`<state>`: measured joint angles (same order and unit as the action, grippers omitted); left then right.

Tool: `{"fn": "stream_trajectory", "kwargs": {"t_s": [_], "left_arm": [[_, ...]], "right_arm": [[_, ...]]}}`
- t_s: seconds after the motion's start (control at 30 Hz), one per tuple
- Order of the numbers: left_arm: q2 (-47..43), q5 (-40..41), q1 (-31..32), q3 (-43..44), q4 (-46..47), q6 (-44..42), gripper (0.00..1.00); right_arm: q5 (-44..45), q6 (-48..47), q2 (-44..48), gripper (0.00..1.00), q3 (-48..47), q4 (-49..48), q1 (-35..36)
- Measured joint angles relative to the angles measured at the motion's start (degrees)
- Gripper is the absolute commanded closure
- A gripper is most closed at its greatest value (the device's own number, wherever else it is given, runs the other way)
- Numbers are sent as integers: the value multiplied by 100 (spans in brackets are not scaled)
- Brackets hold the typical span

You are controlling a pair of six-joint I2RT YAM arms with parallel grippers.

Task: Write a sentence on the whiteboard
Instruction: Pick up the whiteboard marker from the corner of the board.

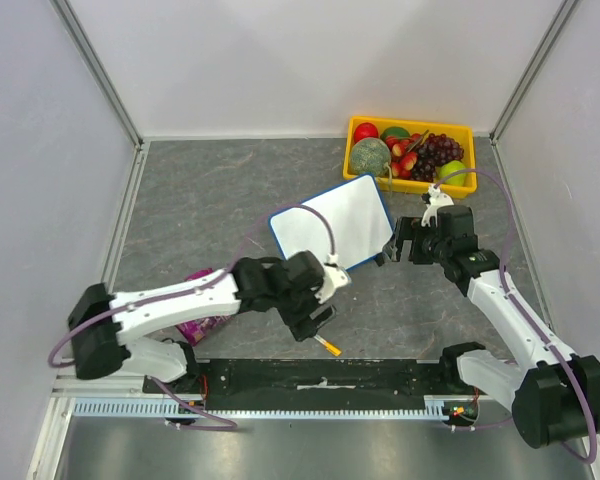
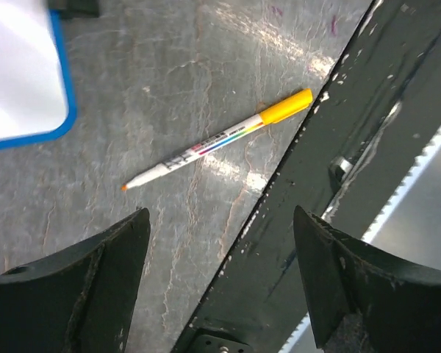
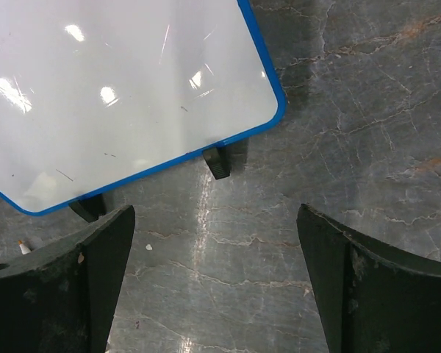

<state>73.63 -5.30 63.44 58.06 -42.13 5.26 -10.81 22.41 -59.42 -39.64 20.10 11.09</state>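
Observation:
The whiteboard [image 1: 332, 222] [image 3: 125, 95] lies tilted mid-table, blue-framed, on small black feet [image 3: 219, 162]. Its face is plain white and the sentence is not in view. One corner of the board [image 2: 22, 73] shows in the left wrist view. An orange-tipped marker [image 1: 327, 345] [image 2: 220, 138] lies flat on the grey table beside the black base rail. My left gripper [image 1: 320, 318] [image 2: 220, 217] hovers open just above and short of the marker, holding nothing. My right gripper [image 1: 392, 248] [image 3: 214, 213] stands wide open at the board's right corner, with only bare table between its fingers.
A yellow tray [image 1: 464, 127] of fruit sits at the back right, just behind the board. A pink packet [image 1: 202, 322] lies under the left arm. The black base rail [image 1: 320, 375] [image 2: 338, 184] runs along the near edge. Walls close in on three sides.

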Motion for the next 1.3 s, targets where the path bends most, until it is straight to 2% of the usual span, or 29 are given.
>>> {"fn": "stream_trajectory", "kwargs": {"t_s": [0.13, 0.27, 0.6, 0.7, 0.77, 0.83, 0.87, 1.13, 1.3], "left_arm": [[1038, 382, 505, 155, 160, -343, 22], [1742, 669, 809, 155, 365, -621, 35], [2352, 977, 1019, -81, 1115, -892, 53], [2350, 975, 1040, -118, 1222, -890, 64], [2347, 984, 1084, -142, 1263, -881, 77], [2347, 979, 1126, -155, 1294, -868, 94], [2347, 977, 1150, -164, 1318, -859, 98], [2262, 1025, 1154, -203, 1362, -763, 98], [1596, 1113, 909, -273, 1360, -511, 98]], "right_arm": [[-9, -15, 0, 2, 48, 26, 0], [-11, -17, 2, 2, 96, 33, 0], [-9, -42, 48, 2, 245, 48, 0], [-2, -44, 48, 2, 249, 52, 0], [0, -44, 48, 2, 249, 52, 0], [11, -44, 48, 2, 249, 55, 0], [11, -44, 50, 2, 249, 55, 0], [0, -52, 105, 2, 247, 63, 0], [-168, -57, 254, 2, 214, 138, 0]]}}
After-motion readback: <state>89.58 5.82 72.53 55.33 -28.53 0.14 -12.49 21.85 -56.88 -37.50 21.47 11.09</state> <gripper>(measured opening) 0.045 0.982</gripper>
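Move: The whiteboard marker lies almost under the open left hand: its middle is about 2 cm back, 4 cm to the right and 12 cm down. The whiteboard's middle sits some 21 cm ahead and 7 cm to the right of this hand, the purple bag roughly 20 cm to the left and 5 cm ahead, both about 11 to 12 cm lower. From the right hand the marker is about 19 cm back, 20 cm left and 12 cm down. The left fingers shut on the marker's barrel, near its middle, and pinch it. To get there the hand sinks about 11 cm, easing some 4 cm right and slightly back, while the wrist rolls and turns clockwise by about 15 degrees each; it closes low at the table and then lifts a few centimetres with a slight forward drift, keeping its grip. ##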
